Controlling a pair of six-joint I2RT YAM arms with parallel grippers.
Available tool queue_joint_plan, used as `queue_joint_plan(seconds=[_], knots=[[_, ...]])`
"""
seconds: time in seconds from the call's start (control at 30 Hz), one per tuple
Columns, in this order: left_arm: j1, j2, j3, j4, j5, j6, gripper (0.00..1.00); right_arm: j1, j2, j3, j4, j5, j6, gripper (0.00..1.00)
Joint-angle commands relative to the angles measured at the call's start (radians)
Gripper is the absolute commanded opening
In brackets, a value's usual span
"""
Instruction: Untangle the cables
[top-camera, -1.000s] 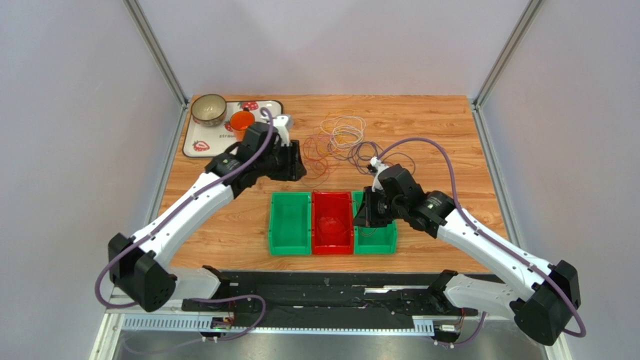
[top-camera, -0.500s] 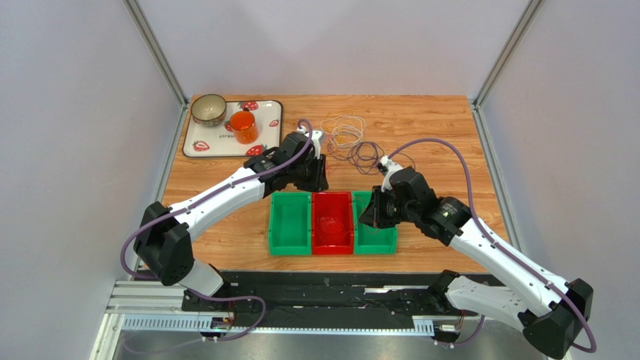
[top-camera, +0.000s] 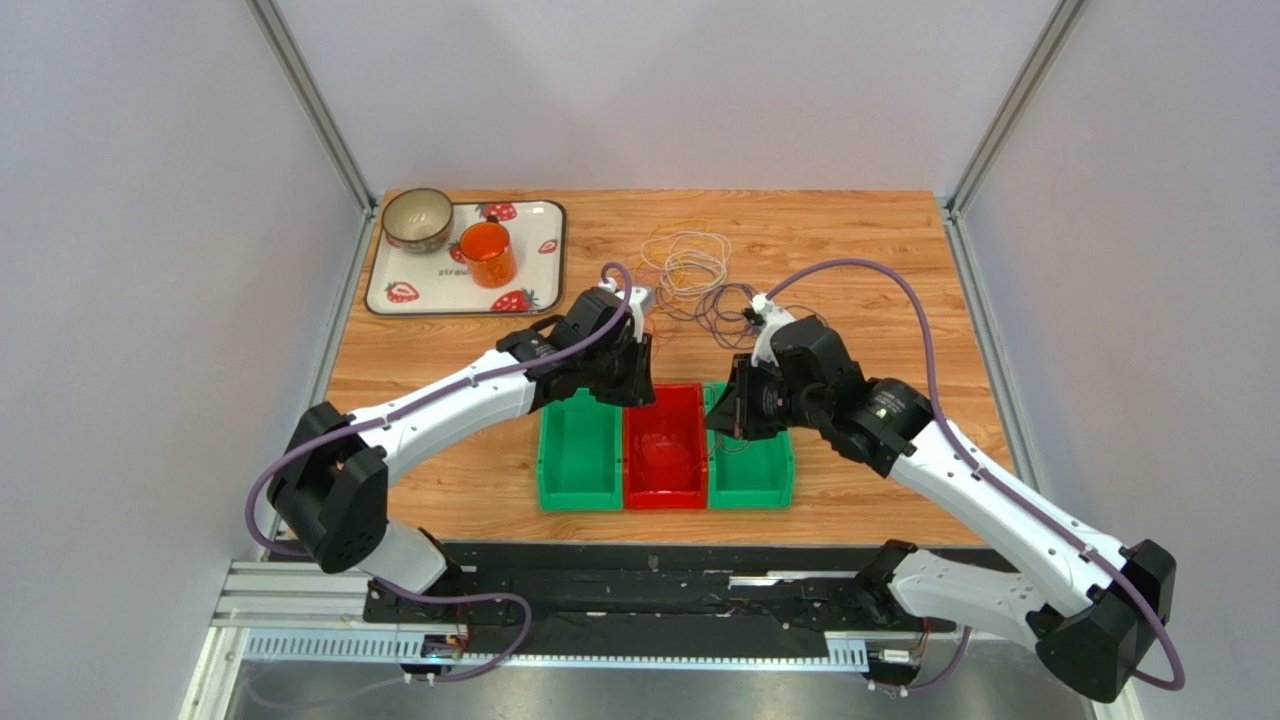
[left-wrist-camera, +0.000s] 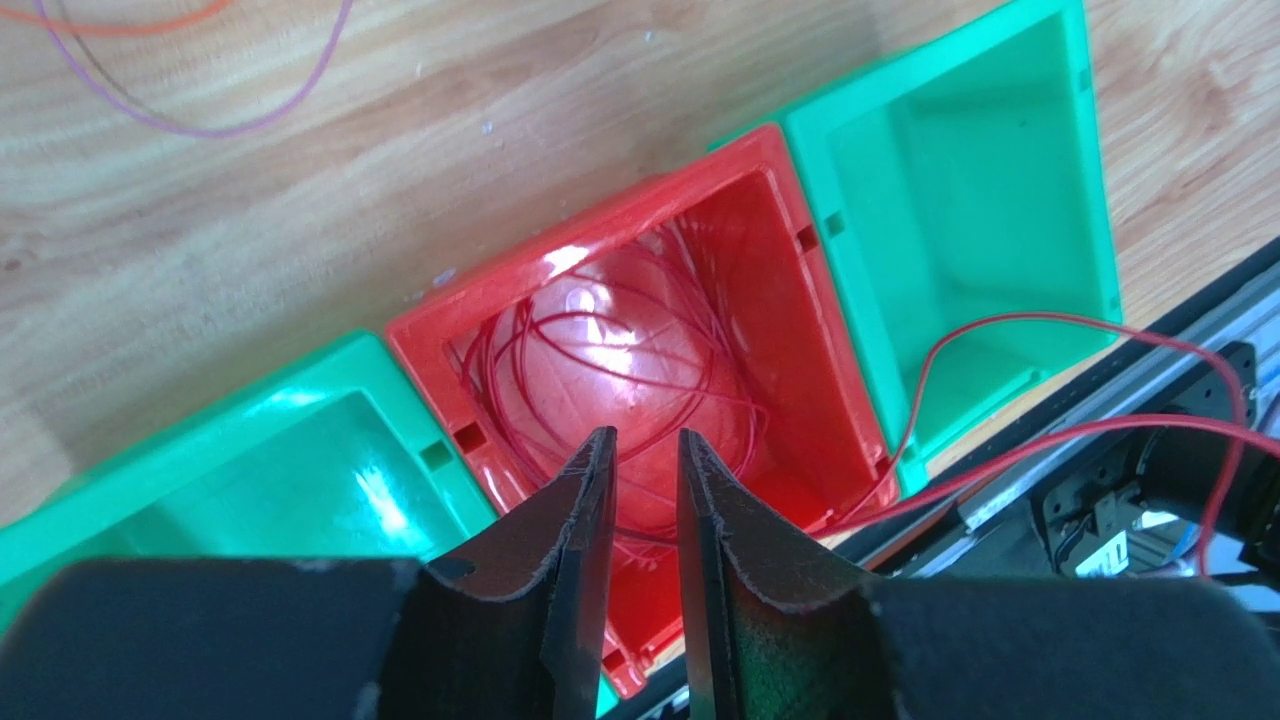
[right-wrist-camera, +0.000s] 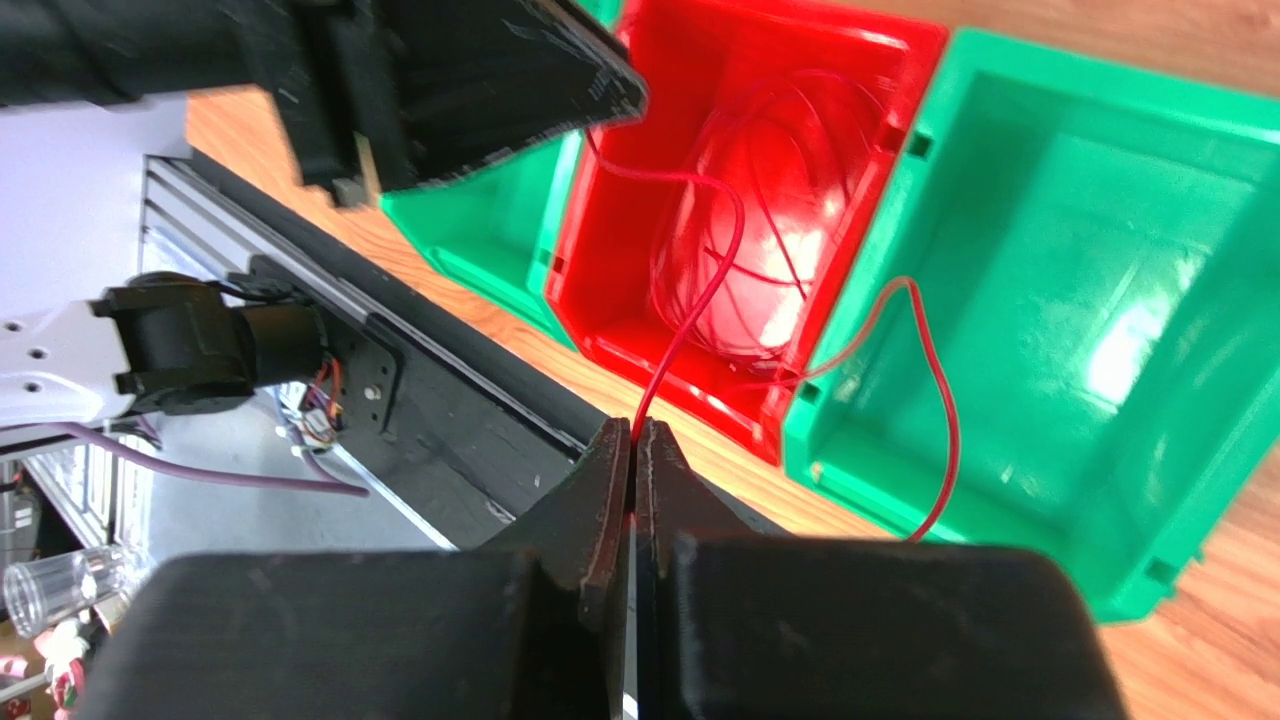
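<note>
A loose heap of thin cables (top-camera: 694, 281), orange, purple and pale, lies on the wooden table behind the bins. One red cable (left-wrist-camera: 631, 360) is coiled inside the red bin (top-camera: 663, 455). A strand of that red cable (right-wrist-camera: 706, 255) rises to my right gripper (right-wrist-camera: 633, 435), which is shut on it; a further loop hangs over the right green bin (right-wrist-camera: 1112, 270). My right gripper (top-camera: 727, 419) sits above that bin's left edge. My left gripper (left-wrist-camera: 645, 446) hovers over the red bin's back edge, jaws narrowly open with nothing between them; it shows in the top view too (top-camera: 639, 384).
A left green bin (top-camera: 579, 450) flanks the red one. A strawberry tray (top-camera: 379, 288) at the back left carries a bowl (top-camera: 418, 219) and an orange cup (top-camera: 484, 252). Purple and orange cable ends (left-wrist-camera: 196, 128) lie on the wood beyond the bins.
My left arm swung from the cable heap to above the red bin, its jaws narrowing. My right gripper shifted slightly back and left, still pinching the red cable.
</note>
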Motion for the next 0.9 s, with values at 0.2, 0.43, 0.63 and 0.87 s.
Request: queue_joint_plan(seconds=[0.2, 0.43, 0.63, 0.87], knots=[[-0.013, -0.083, -0.073, 0.071, 0.031, -0.043, 0.29, -0.003, 0.133, 0.062, 0.225, -0.106, 0.039, 0.00], [-0.026, -0.104, -0.098, 0.056, 0.023, -0.053, 0.29, -0.005, 0.293, 0.085, 0.386, -0.228, 0.090, 0.00], [-0.029, -0.136, -0.136, 0.059, 0.007, -0.071, 0.29, -0.005, 0.379, 0.070, 0.540, -0.331, 0.125, 0.00], [-0.029, -0.153, -0.141, 0.053, -0.012, -0.076, 0.29, -0.006, 0.423, 0.052, 0.734, -0.459, 0.188, 0.00]])
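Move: The right hand already pinches the red cable; the left fingers it is bringing the cable to lie about 7 cm ahead, 11 cm left and 5 cm lower. From the right hand, the red bin is some 6 cm ahead, 9 cm left and 16 cm below, and the right green bin 6 cm ahead, 3 cm right. From the left hand, the pinched cable is about 7 cm back, 11 cm right and 5 cm higher. Leftward by about 11 cm, edging forward and slightly down, the right hand carries the pinched red cable across the red bin to the left gripper's fingertips, turning counter-clockwise and rolling its left side up, some 20 degrees in all. The left hand, fingers staying partly open, eases back and left about 2 cm each over the bins. ##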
